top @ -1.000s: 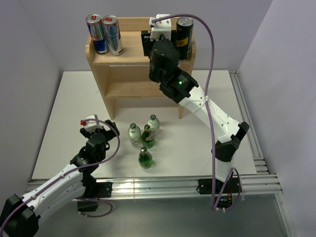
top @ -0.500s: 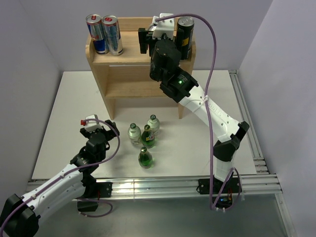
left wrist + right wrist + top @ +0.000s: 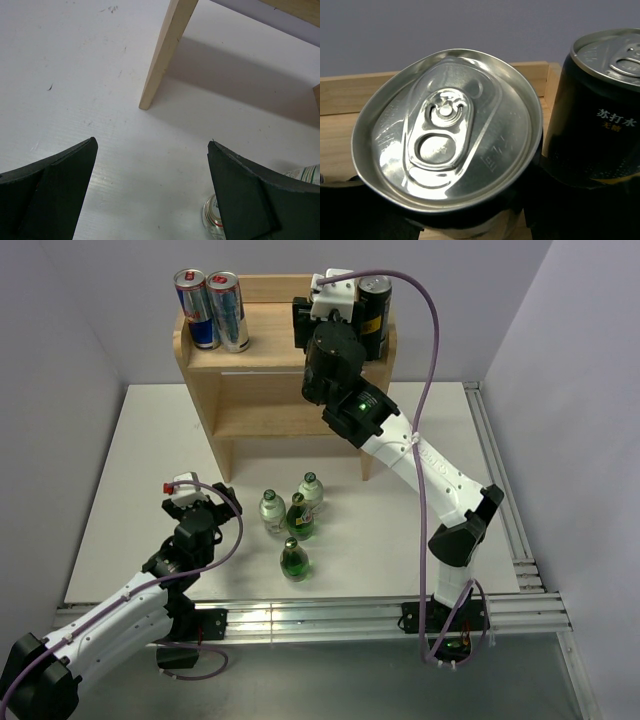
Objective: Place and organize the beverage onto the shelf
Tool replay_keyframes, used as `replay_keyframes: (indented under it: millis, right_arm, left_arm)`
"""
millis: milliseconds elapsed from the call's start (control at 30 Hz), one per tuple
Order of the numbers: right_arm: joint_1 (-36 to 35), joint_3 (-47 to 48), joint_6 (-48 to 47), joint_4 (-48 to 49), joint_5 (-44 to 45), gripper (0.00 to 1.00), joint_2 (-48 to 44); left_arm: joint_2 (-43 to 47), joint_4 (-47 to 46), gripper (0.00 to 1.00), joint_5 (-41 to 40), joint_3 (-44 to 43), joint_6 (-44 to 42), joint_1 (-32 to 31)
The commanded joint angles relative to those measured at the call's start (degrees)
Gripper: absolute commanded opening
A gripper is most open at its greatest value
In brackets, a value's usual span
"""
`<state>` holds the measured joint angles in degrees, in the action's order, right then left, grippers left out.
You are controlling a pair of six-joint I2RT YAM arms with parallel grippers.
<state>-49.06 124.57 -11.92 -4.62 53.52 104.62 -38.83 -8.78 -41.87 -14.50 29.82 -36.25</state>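
Observation:
The light-wood shelf (image 3: 260, 355) stands at the back of the table. On its top tier my right gripper (image 3: 322, 322) is shut on a black can; the wrist hides that can from above. In the right wrist view its silver lid (image 3: 447, 130) fills the frame between my dark fingers (image 3: 365, 215), and a second black can (image 3: 600, 115) stands close on its right. Two blue-and-silver cans (image 3: 210, 310) stand at the top tier's left end. Several green bottles (image 3: 298, 517) stand upright on the table. My left gripper (image 3: 195, 502) hovers open beside them.
The left wrist view shows a shelf leg (image 3: 165, 55) ahead on the white table and a bottle cap (image 3: 212, 217) by my right finger. The shelf's lower tier (image 3: 265, 420) holds nothing that I can see. Grey walls close in the back and sides.
Half a second ago the right gripper's jaws stood spread on the top tier; now they have closed in around the black can. The left arm has not moved.

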Motion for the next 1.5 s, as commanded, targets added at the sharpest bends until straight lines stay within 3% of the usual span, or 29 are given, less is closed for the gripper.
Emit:
replay_keyframes:
  millis: [0,33,133,400,467,533,567,600,633,1467]
  right_arm:
    - [0.4,-0.2,-1.3,3.3,2.4,0.32,-0.2]
    - [0.4,-0.3,-1.3,3.4,2.4,0.21,-0.2]
    - [0.5,-0.3,-1.6,4.2,3.0,0.07,0.1]
    - [1.0,3.4,-0.7,3.3,3.4,0.06,3.0]
    - [1.0,3.2,-0.7,3.4,3.7,0.17,3.3]
    - [1.1,1.9,-0.7,3.9,3.6,0.6,2.9]
    - [1.1,1.5,-0.5,4.2,3.5,0.73,2.6]
    - [1.1,0.9,-0.4,4.2,3.5,0.93,2.6]
    - [1.1,0.8,-0.3,4.0,3.6,0.99,2.5]
    - [-0.9,-7.1,4.0,2.2,5.2,1.0,-2.4]
  left_arm:
    - [0.4,-1.6,0.99,-0.2,-1.5,0.9,0.0]
    - [0.4,-1.7,0.99,-0.3,-1.5,0.9,0.0]
    - [0.4,-1.6,0.99,-0.2,-1.5,0.9,0.0]
    - [0.4,-1.5,0.99,-0.2,-1.5,0.9,0.0]
    - [0.5,-1.5,0.99,-0.2,-1.5,0.9,0.0]
    - [0.6,-1.5,0.99,-0.2,-1.5,0.9,0.0]
    - [0.7,-1.5,0.99,-0.2,-1.4,0.9,0.0]
    - [0.6,-1.5,0.99,-0.2,-1.4,0.9,0.0]
    - [0.6,-1.5,0.99,-0.2,-1.5,0.9,0.0]
    - [-0.1,-1.6,0.99,-0.2,-1.8,0.9,-0.1]
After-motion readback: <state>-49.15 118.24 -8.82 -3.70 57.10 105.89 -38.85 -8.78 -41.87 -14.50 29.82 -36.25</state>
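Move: The right hand still grips the black can upright on the top shelf, its final spot about 1 cm ahead and some 3 cm below. The other black can stands about 7 cm right of the hand and 1 cm ahead; the nearer energy can is some 16 cm left, roughly level fore and aft. From the left hand the gripped can lies about 15 cm ahead, 24 cm right and 35 cm higher. The right hand nudges the gripped can about 1 cm forward, opens, then sinks 5 cm with fingers spread. ##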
